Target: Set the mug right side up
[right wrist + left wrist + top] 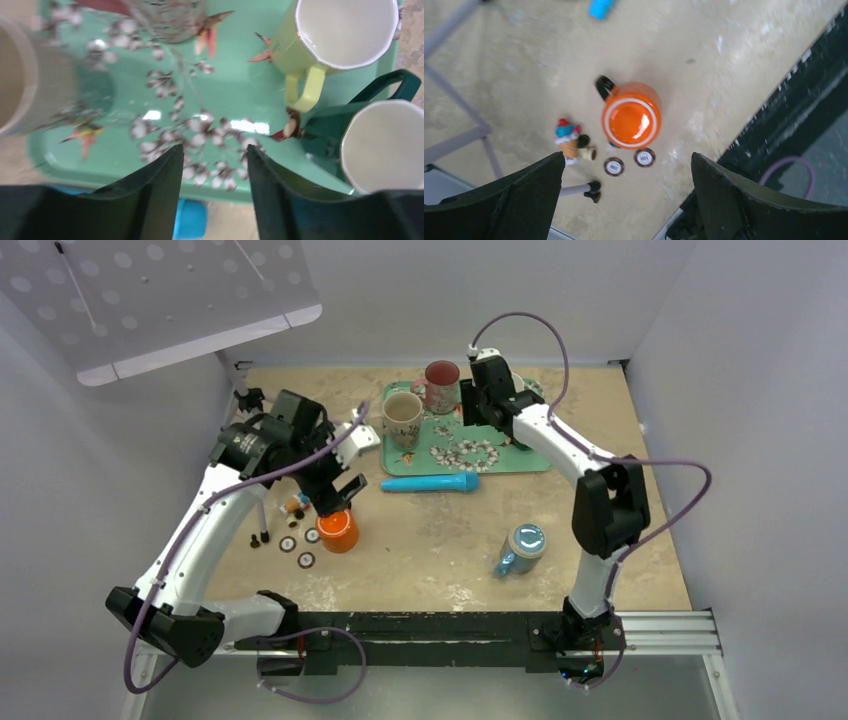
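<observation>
An orange mug with a black handle stands upside down on the table at the left, its base facing up in the left wrist view. My left gripper hovers above it, a little toward the near edge, open and empty. A blue mug with a glossy base showing sits near the right arm; it looks upside down or tipped. My right gripper is open and empty above the green floral tray, over its middle.
The tray holds a cream mug, a red-lined mug, a yellow-green mug and a dark green mug, all upright. A blue cylinder lies in front of it. Poker chips and a small figurine lie beside the orange mug.
</observation>
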Tool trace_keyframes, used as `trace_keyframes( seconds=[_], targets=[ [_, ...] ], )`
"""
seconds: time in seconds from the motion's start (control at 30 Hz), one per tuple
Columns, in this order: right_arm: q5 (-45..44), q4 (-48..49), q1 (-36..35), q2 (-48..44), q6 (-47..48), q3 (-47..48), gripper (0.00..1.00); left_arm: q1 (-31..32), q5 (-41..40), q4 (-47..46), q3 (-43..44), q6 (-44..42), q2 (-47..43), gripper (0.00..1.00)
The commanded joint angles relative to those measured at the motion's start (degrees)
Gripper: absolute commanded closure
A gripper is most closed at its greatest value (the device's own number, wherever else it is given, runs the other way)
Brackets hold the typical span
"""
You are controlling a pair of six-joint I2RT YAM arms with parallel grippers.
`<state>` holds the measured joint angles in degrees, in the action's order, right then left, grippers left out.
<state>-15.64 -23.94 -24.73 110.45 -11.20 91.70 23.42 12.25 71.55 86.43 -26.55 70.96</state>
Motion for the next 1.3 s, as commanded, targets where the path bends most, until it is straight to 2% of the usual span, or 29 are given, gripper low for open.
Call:
trace_keyframes(
  seconds=[0.0, 0.07, 0.13, 0.2, 0.27, 0.37, 0.47, 0.6, 0.7, 0.8, 0.93, 1.13, 1.27],
  targets=[
    [3.4, -2.0, -3.7, -11.5, -0.5, -3.9, 0.41, 4.3, 3.3, 5.0, -6.6, -8.7, -3.7, 0.00],
    [0.6, -7.7, -4.8, -15.6, -4.3, -5.2, 0.38, 4.7, 6.1, 5.0, -6.7, -7.2, -4.2, 0.00],
    [-1.7, -11.3, -5.4, -21.1, -7.6, -9.0, 0.26, 5.1, 9.3, 4.2, -7.1, -5.8, -4.6, 0.01],
    [-0.8, -13.0, -5.3, -27.0, -11.1, -13.6, 0.10, 8.0, 9.5, 2.4, -8.1, -4.0, -4.5, 0.02],
    [-0.9, -13.5, -4.4, -33.4, -13.6, -18.1, 0.04, 12.4, 9.8, -0.4, -8.7, -0.5, -3.8, 0.04],
    [-2.9, -15.4, -1.4, -38.3, -16.4, -22.9, 0.03, 18.8, 13.4, -7.3, -9.2, 8.3, -1.7, 0.04],
    [-3.3, -16.6, 2.8, -40.8, -18.5, -26.6, 0.02, 27.4, 13.7, -15.5, -7.9, 13.2, 3.3, 0.02],
    [-6.0, -15.4, 5.6, -46.3, -22.1, -32.0, 0.02, 39.8, 9.1, -23.5, -1.1, 16.4, 15.0, 0.00],
    [-7.0, -14.0, 6.9, -51.8, -23.9, -35.5, 0.02, 45.3, 8.8, -26.6, 5.1, 23.2, 23.4, 0.00],
    [-6.5, -14.2, 10.0, -55.6, -23.9, -37.2, 0.02, 48.1, 8.3, -30.1, 6.3, 31.3, 28.7, 0.00],
    [-9.6, -15.4, 11.6, -57.8, -23.5, -37.3, 0.02, 48.8, 1.9, -30.2, 8.4, 40.4, 36.0, 0.00],
    [-8.3, -15.2, 12.2, -61.0, -22.8, -38.5, 0.02, 49.0, -7.2, -32.4, 13.0, 38.6, 42.7, 0.00],
    [-8.8, -16.5, 12.3, -62.3, -23.0, -38.8, 0.02, 48.8, -6.6, -34.2, 13.0, 38.1, 44.5, 0.03]
  ],
)
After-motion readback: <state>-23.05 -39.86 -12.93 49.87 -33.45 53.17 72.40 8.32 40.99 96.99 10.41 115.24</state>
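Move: The upside-down blue mug lies about 37 cm to the left gripper's right, some 6 cm back and 21 cm below it. The orange mug is almost beneath that gripper, some 3 cm back and 21 cm down. The blue microphone lies about 10 cm ahead, 19 cm to the right and 24 cm lower. From the right gripper, the blue mug lies about 31 cm back, 9 cm to the right and 9 cm down. Swing the wide-open left gripper about 34 cm right towards the blue mug, sinking some 16 cm and drawing back before easing a little forward at the end; turn it clockwise and tip its fingers further down, stopping by the handle side without gripping. Meanwhile pull the right gripper back off the tray some 20 cm, then right, rising on the whole, opening its fingers wide and turning it clockwise. ##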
